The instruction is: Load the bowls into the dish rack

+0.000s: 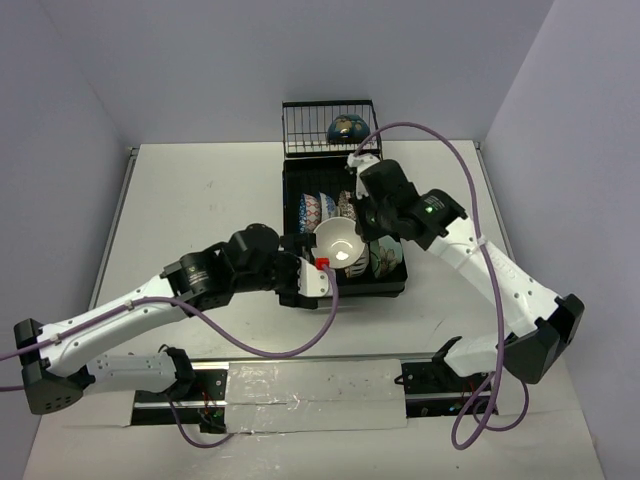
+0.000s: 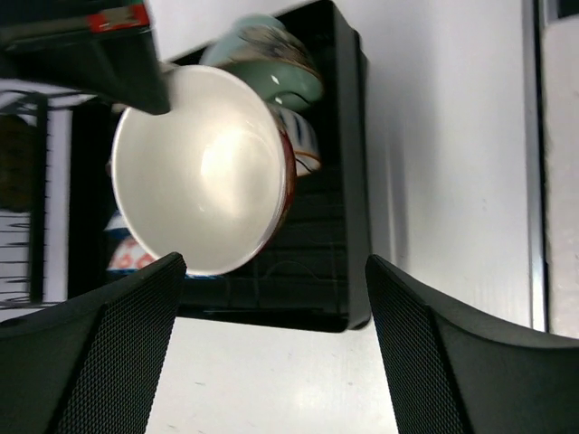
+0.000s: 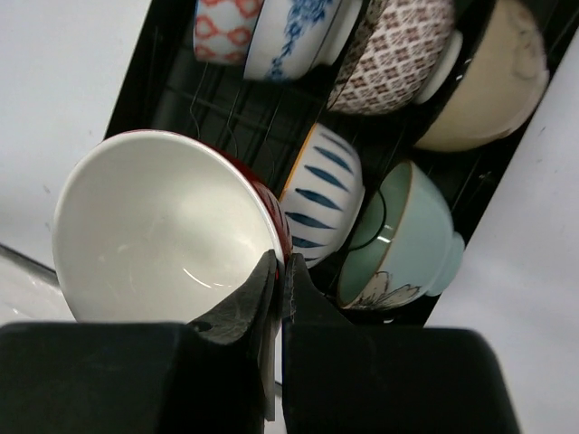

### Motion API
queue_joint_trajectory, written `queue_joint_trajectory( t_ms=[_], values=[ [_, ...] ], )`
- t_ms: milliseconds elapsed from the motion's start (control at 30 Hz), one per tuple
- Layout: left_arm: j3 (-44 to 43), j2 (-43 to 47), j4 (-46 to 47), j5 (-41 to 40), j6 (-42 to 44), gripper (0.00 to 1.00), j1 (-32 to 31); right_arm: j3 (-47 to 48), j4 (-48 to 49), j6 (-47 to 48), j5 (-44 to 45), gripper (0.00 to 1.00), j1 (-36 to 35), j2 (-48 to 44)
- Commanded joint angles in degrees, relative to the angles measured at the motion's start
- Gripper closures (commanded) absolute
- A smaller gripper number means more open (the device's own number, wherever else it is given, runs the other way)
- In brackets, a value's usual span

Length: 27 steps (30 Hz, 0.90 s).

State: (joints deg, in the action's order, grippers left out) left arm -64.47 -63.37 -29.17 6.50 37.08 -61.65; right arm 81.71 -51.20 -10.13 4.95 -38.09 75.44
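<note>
My right gripper is shut on the rim of a bowl that is white inside and red outside. It holds that bowl tilted over the front left part of the black dish rack. Several bowls stand on edge in the rack: a red-patterned one, a blue floral one, a brown lattice one, a cream one, a blue-leaf one and a pale green one. My left gripper is open and empty just in front of the rack, beside the held bowl.
The upright wire basket at the rack's far end holds a dark blue bowl. The left arm lies across the table on the left, the right arm on the right. Grey walls surround the table.
</note>
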Motion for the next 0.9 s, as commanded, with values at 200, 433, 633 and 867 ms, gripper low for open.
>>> queue_joint_trajectory(
  t_ms=[200,433,633,867],
  values=[
    [-3.5,-4.7,-7.1,3.8,0.4,0.23,-1.1,6.5,-2.2,1.0,2.4,1.00,-5.2,3.8],
    [-4.2,-7.2,-9.3,4.3,0.2,0.32,-1.1,7.6,-3.2,1.4,2.7,1.00,-8.2,5.2],
    [-3.4,-7.8,-9.0,3.7,0.4,0.43,-1.1,7.4,-2.7,2.0,2.3,1.00,-9.3,5.0],
    [-4.1,-9.1,-9.8,3.6,0.3,0.53,-1.2,7.3,-2.1,2.4,1.6,1.00,-9.9,4.6]
  ],
)
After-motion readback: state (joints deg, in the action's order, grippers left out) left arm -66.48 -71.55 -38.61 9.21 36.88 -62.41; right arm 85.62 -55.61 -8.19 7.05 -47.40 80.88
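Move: For the left hand, the middle of the white-lined bowl lies roughly 6 cm ahead, 7 cm to the right and 7 cm below. The right hand already pinches the bowl's right rim, so its middle is about 5 cm left, 1 cm back and 2 cm lower. From the right hand the left gripper is some 12 cm left, 7 cm back and 5 cm higher. About 14 cm beneath the right hand are the striped bowl, 2 cm right and 1 cm ahead, and the green bowl, level and 10 cm right. Downward, fast at first and then easing, the left hand sinks about 6 cm and slightly back beside the bowl's near-left rim, tipping its fingers some 15 degrees further down and closing to roughly half open, one finger over the bowl, the other outside. Leftwards and back, about 5 cm, the right hand brings the bowl towards it, dipping slightly, turning a little counter-clockwise and keeping its pinch. ##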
